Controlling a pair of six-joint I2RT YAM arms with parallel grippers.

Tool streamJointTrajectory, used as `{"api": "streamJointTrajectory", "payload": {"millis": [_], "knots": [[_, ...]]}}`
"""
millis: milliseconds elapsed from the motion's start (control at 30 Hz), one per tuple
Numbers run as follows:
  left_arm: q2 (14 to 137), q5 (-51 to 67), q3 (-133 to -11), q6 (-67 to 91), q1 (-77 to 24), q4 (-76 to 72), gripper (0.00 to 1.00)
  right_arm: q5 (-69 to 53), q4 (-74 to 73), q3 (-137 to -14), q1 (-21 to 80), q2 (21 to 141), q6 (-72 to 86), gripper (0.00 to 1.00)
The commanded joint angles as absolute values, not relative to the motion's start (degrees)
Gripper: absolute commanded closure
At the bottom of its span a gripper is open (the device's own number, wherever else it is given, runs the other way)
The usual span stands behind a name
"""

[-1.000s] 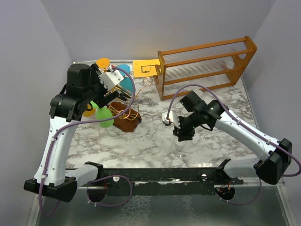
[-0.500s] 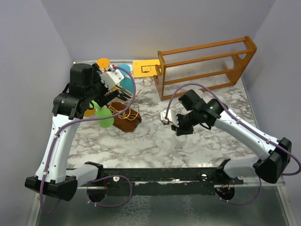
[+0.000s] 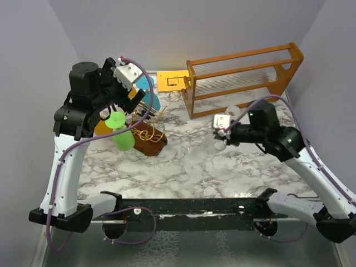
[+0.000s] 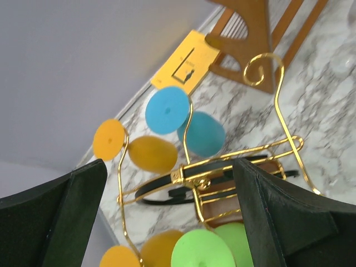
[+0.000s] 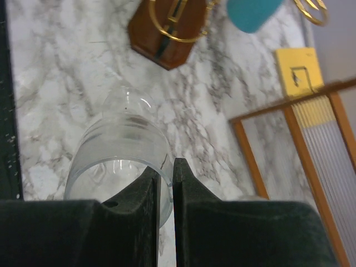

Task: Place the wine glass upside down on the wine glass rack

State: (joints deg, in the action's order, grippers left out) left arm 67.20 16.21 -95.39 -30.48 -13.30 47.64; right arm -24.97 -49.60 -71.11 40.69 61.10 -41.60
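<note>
The wine glass (image 5: 119, 144) is clear, and my right gripper (image 5: 165, 167) is shut on its rim, one finger inside the bowl and one outside. In the top view the wine glass (image 3: 220, 144) hangs from the right gripper (image 3: 225, 135) over the marble, right of the wine glass rack (image 3: 149, 139). The wine glass rack (image 4: 222, 161) has curly gold wire arms, a black curved piece and a brown base (image 5: 167, 39). Blue (image 4: 167, 109), orange (image 4: 108, 139) and green (image 4: 203, 250) glasses hang on it. My left gripper (image 4: 169, 167) is open above it, holding nothing.
A large orange-brown wooden frame (image 3: 245, 78) with clear rods stands at the back right. A yellow card (image 3: 171, 81) lies behind the rack. Something pale and clear (image 3: 233, 110) sits by the frame's foot. Grey walls close in the sides.
My right gripper closed on the wine glass rim and moved up and back with it. The left arm rose higher above the rack, still open.
</note>
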Motion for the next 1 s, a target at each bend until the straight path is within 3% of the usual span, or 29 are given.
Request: {"api": "streamJointTrajectory", "payload": {"millis": [0,200,600,967], "knots": [[69.3,27.5,-100.1,-20.5,-12.4,42.5,0.02,-29.3,-38.2,-68.0,30.8,53.6,-34.6,0.99],[72.3,32.6,-101.7,-9.6,-12.3,37.1,0.04,-32.8,-35.9,-70.7,21.4,48.5,-27.9,0.99],[75.1,43.0,-97.4,20.0,-12.7,17.7,0.23,-31.8,-32.0,-93.1,21.0,62.5,-17.3,0.99],[75.8,46.1,-90.2,36.5,-15.8,7.2,0.23,-33.8,-25.2,-98.1,21.0,69.1,-7.3,0.99]]}}
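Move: The clear wine glass, already off the table and held by its rim, has its middle some 6 cm left of the right hand, 1 cm forward and 5 cm below. The open left gripper it goes to is about 32 cm left, 12 cm forward and 14 cm up; another clear glass stands 18 cm ahead, 9 cm right, 18 cm below. From the left hand the held glass lies some 26 cm right, 11 cm back, 19 cm below, and the gold rack's middle 4 cm ahead, 4 cm right, 26 cm below. The clear glass, still pinched by its rim, is raised about 20 cm and carried 10 cm forward towards the left gripper, the right hand first swinging right, then partly back left, and turning until the stem lies near level. The empty left hand comes 12 cm right and about 6 cm up, rolls some 50 degrees left side down to point at the glass's foot, and narrows its fingers slightly without touching it. ##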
